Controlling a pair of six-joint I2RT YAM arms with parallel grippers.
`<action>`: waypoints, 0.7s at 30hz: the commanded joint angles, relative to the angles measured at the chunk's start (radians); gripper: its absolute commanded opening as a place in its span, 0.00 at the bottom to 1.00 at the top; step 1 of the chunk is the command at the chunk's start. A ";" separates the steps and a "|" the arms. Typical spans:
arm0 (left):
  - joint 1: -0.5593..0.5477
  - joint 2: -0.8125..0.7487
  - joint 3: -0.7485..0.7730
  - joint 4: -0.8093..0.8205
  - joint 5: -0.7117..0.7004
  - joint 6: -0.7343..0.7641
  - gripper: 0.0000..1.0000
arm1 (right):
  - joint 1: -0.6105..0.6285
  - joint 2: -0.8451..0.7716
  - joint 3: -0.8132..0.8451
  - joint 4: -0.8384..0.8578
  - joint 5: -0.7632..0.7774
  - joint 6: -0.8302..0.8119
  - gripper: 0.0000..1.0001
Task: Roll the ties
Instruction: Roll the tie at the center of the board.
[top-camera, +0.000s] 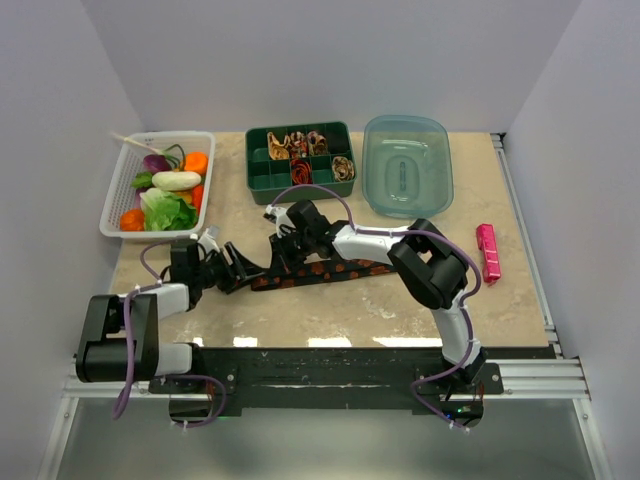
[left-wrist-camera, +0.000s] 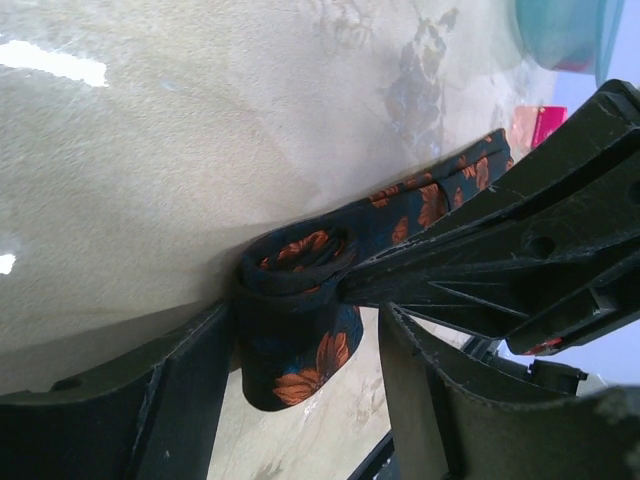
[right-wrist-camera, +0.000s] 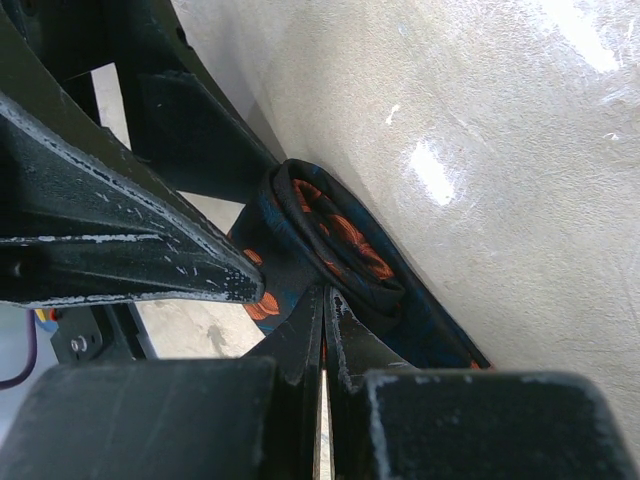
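A long black tie with orange-red spots lies across the middle of the table, its left end wound into a small coil. My right gripper is shut on the tie at that coil, its tips pressed into the fabric. My left gripper stands open astride the coil. One finger touches the coil, and the other is a gap away. In the top view the two grippers meet over the tie's left end, left and right. Several rolled ties sit in a green compartment tray.
A white basket of toy vegetables stands at the back left. A clear blue container lies right of the green tray. A small pink bar rests near the right edge. Purple cables loop over both arms.
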 joint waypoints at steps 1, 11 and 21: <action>0.006 0.064 -0.042 0.017 -0.005 0.030 0.62 | 0.002 0.063 0.008 -0.128 0.065 -0.033 0.00; 0.004 0.072 -0.076 0.112 0.015 -0.007 0.40 | -0.009 0.070 0.002 -0.120 0.034 -0.022 0.00; 0.004 0.051 -0.048 0.116 0.019 -0.004 0.07 | -0.013 0.027 0.013 -0.089 -0.012 -0.001 0.00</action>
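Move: The roll at the tie's left end lies just off the left fingertips, some 2 cm to the right, 1 cm ahead and 1 cm lower. The right gripper's shut fingertips are about 6 cm to the right of the left hand and 1 cm ahead; from them the roll is 3 cm left. From the left hand, the green tray sits roughly 28 cm ahead and 12 cm right, and the vegetable basket 22 cm ahead and 21 cm left. Close the left gripper to about half its present opening around the roll's left part, pinching it between the two fingers, while you let the hand sink about 1 cm with the wrist unturned. Keep the right gripper shut and in place, its tips still resting against the right side of the roll. ##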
